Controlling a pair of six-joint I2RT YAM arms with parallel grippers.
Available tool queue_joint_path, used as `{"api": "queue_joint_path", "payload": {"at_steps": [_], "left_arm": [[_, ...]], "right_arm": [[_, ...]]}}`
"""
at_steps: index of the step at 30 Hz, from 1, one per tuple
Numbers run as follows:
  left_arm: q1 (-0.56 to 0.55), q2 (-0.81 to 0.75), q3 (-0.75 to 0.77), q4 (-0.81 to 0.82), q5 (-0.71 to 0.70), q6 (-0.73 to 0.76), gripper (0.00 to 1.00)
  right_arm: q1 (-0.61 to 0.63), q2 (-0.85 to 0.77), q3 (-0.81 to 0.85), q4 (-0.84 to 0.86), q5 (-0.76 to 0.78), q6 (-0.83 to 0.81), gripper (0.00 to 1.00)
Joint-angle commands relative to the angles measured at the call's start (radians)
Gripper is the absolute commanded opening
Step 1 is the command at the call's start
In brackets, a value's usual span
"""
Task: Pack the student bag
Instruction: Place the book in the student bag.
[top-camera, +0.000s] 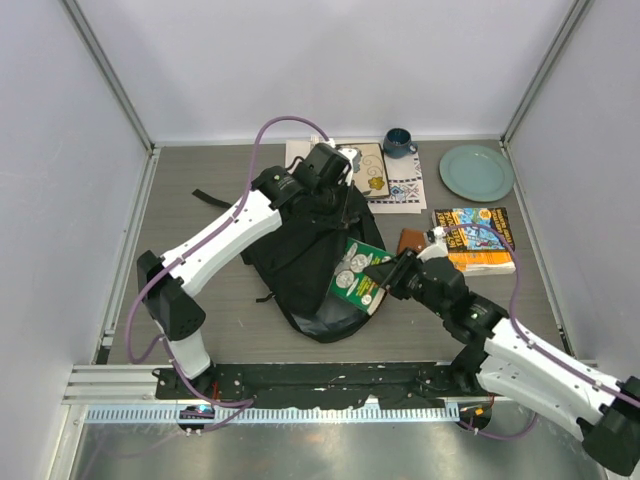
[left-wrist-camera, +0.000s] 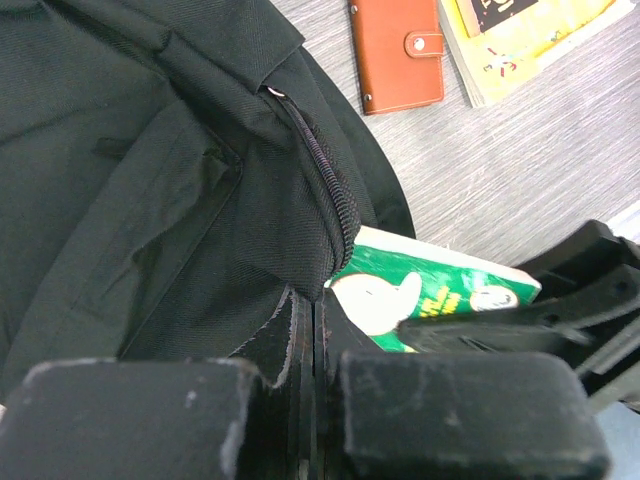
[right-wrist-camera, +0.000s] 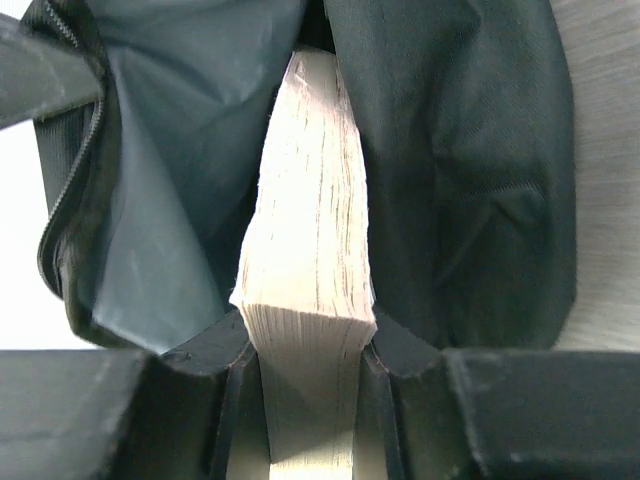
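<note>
The black student bag (top-camera: 300, 262) lies in the middle of the table, its mouth facing right. My left gripper (top-camera: 340, 196) is shut on the bag's zipped rim (left-wrist-camera: 318, 190), pinching the fabric between its fingertips (left-wrist-camera: 316, 312) and holding the mouth up. My right gripper (top-camera: 386, 278) is shut on a thick green book (top-camera: 358, 280), clamping its page block (right-wrist-camera: 310, 230) from both sides. The book's far end sits inside the bag's mouth, between the grey lining (right-wrist-camera: 170, 150) and the black outer fabric (right-wrist-camera: 460, 150). The green cover (left-wrist-camera: 440, 290) shows under the rim.
A yellow book (top-camera: 476, 240) and a brown wallet (top-camera: 413, 240) lie right of the bag. At the back stand a teal plate (top-camera: 477, 171), a dark mug (top-camera: 398, 143) and a patterned notebook on a cloth (top-camera: 377, 172). Walls close in three sides.
</note>
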Motion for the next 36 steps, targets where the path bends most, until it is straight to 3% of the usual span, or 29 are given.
{"api": "queue_joint_path", "payload": {"at_steps": [1, 8, 11, 16, 21, 25, 27, 28, 30, 31, 33, 34, 36], "left_arm": [[0.005, -0.062, 0.045, 0.05, 0.043, -0.043, 0.0], [0.005, -0.065, 0.057, 0.07, 0.067, -0.076, 0.0], [0.005, -0.062, 0.073, 0.07, 0.079, -0.079, 0.0], [0.005, -0.063, 0.08, 0.051, 0.095, -0.079, 0.0], [0.011, -0.07, 0.067, 0.045, 0.102, -0.072, 0.0], [0.012, -0.077, 0.045, 0.045, 0.107, -0.067, 0.0], [0.014, -0.082, 0.025, 0.045, 0.113, -0.064, 0.0], [0.014, -0.086, 0.018, 0.047, 0.115, -0.064, 0.0], [0.02, -0.096, -0.01, 0.054, 0.11, -0.064, 0.0], [0.02, -0.099, -0.021, 0.06, 0.107, -0.069, 0.0], [0.029, -0.12, -0.057, 0.079, 0.096, -0.073, 0.0], [0.032, -0.125, -0.071, 0.087, 0.093, -0.078, 0.0], [0.043, -0.143, -0.106, 0.102, 0.079, -0.082, 0.0]], "right_arm": [[0.034, 0.097, -0.005, 0.449, 0.143, 0.078, 0.0], [0.177, 0.404, 0.021, 0.72, 0.386, 0.103, 0.0], [0.235, 0.572, 0.029, 0.953, 0.505, 0.057, 0.0], [0.24, 0.899, 0.066, 1.415, 0.578, -0.029, 0.0], [0.231, 1.12, 0.165, 1.619, 0.613, -0.061, 0.0], [0.205, 1.245, 0.228, 1.669, 0.601, -0.038, 0.02], [0.186, 1.281, 0.239, 1.657, 0.595, -0.005, 0.08], [0.167, 1.289, 0.239, 1.655, 0.566, 0.001, 0.22], [0.151, 1.276, 0.209, 1.615, 0.558, 0.021, 0.38], [0.142, 1.262, 0.193, 1.601, 0.556, 0.015, 0.5], [0.139, 1.189, 0.144, 1.495, 0.569, 0.017, 0.61], [0.137, 1.161, 0.126, 1.461, 0.572, 0.015, 0.72], [0.136, 1.098, 0.075, 1.354, 0.576, 0.031, 0.8]]}}
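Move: The book is already in the right gripper, its middle about 6 cm left, 3 cm ahead and 5 cm below the fingers. From that hand, the bag's opening lies some 12 cm ahead, 9 cm left and 7 cm below, and the brown wallet about 17 cm ahead, 11 cm right and 16 cm down. From the left gripper, which pinches the bag's rim, the opening is about 2 cm back, straight below by 14 cm, and the book 11 cm back, 3 cm right, 12 cm below. Drive the right gripper forward about 15 cm, left and down into the bag's opening, pushing the book in beneath the left gripper and turning the wrist some 20 degrees clockwise while the fingers tip upward. At depth, open the fingers wide to let go of the book, easing back right about 3 cm. Keep the left gripper shut on the rim, nearly still. ##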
